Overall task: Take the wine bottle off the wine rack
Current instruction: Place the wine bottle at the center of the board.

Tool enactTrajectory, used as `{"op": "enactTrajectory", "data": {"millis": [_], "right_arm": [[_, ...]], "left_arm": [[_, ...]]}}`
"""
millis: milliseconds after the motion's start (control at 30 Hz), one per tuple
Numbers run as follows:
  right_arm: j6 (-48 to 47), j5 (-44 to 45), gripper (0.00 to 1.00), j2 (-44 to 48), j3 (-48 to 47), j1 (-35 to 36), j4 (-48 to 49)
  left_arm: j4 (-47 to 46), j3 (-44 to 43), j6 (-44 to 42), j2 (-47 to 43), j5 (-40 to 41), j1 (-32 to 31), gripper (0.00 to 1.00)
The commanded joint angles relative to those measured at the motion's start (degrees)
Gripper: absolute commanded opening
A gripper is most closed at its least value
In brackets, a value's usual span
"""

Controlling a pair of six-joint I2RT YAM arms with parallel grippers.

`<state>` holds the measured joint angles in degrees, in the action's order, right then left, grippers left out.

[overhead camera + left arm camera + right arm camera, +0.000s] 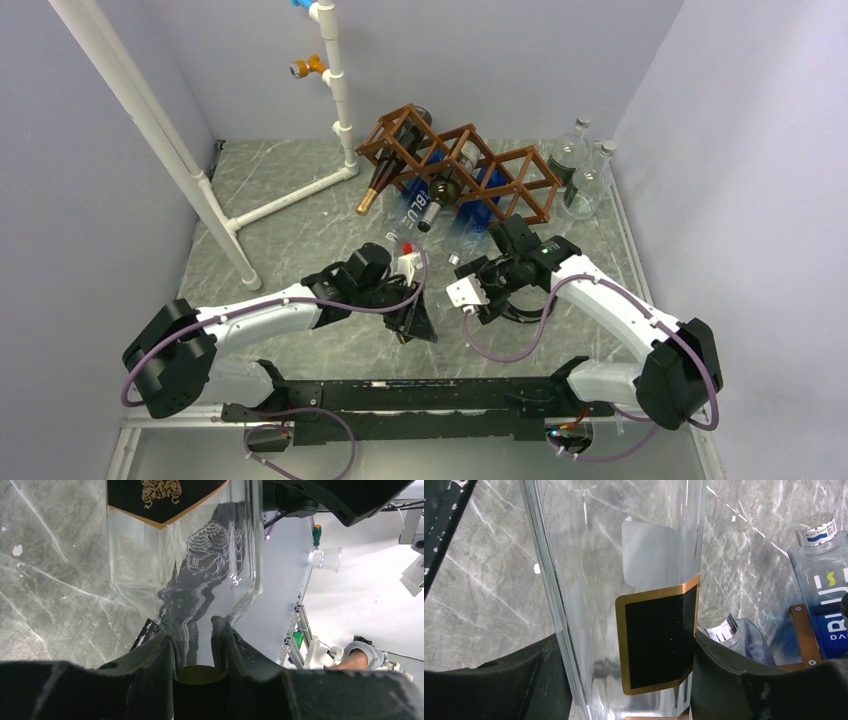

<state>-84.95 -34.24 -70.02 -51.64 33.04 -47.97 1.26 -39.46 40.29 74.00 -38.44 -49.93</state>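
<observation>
The wine bottle [185, 555] is clear glass with a black, gold-edged label [656, 640]. It hangs between my two arms, in front of the wine rack [520, 165], a brown wooden lattice at the back of the table. My left gripper [192, 630] is shut on the bottle's neck, with the cap down between the fingers. My right gripper [626, 645] has a finger against each side of the bottle's body at the label. In the top view the left gripper [415, 318] and right gripper [487, 297] are close together. The clear glass hardly shows there.
Other bottles lie in the rack: a dark one [385, 175] and blue-labelled ones [415, 205] [829, 595]. Clear bottles [575, 170] stand at the back right corner. A white pipe frame [200, 180] crosses the left side. Walls close in on three sides.
</observation>
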Motion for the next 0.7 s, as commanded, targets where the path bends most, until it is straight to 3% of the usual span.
{"op": "enactTrajectory", "data": {"millis": [0,333,667], "right_arm": [[2.9,-6.2,0.0,2.0,1.1,0.1,-0.6],[2.7,-11.3,0.0,3.6,3.0,-1.7,-1.0],[3.7,-17.4,0.0,5.9,4.5,-5.1,-0.5]], "left_arm": [[-14.6,-1.0,-2.3,-2.6,-2.9,0.6,0.24],[-14.4,-0.4,-2.1,-2.7,-2.1,0.8,0.7],[-13.4,0.6,-4.0,-6.5,0.8,0.8,0.97]]}}
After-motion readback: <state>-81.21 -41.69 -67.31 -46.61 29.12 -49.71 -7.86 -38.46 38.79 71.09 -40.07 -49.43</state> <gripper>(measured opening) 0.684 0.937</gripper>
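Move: The left gripper is still pinching the clear bottle's neck; the bottle's middle is about 7 cm ahead of it, 7 cm to its right and 2 cm lower. From the right gripper, already shut on the body by the label, that middle is some 2 cm back and 3 cm left, level. From the right hand, the lying blue bottle is about 10 cm straight ahead and 9 cm below; the black coil is 3 cm back, 13 cm right and 11 cm below. Open the left gripper wide to let go of the bottle's neck, then lift it clear about 3.5 cm, the fingertips tipping up some 10 degrees. Keep the right gripper clamped on the body while drawing it back towards the base by 2.5 cm, dipping nearly 2 cm before easing slightly up, with a tilt of about 10 degrees. ##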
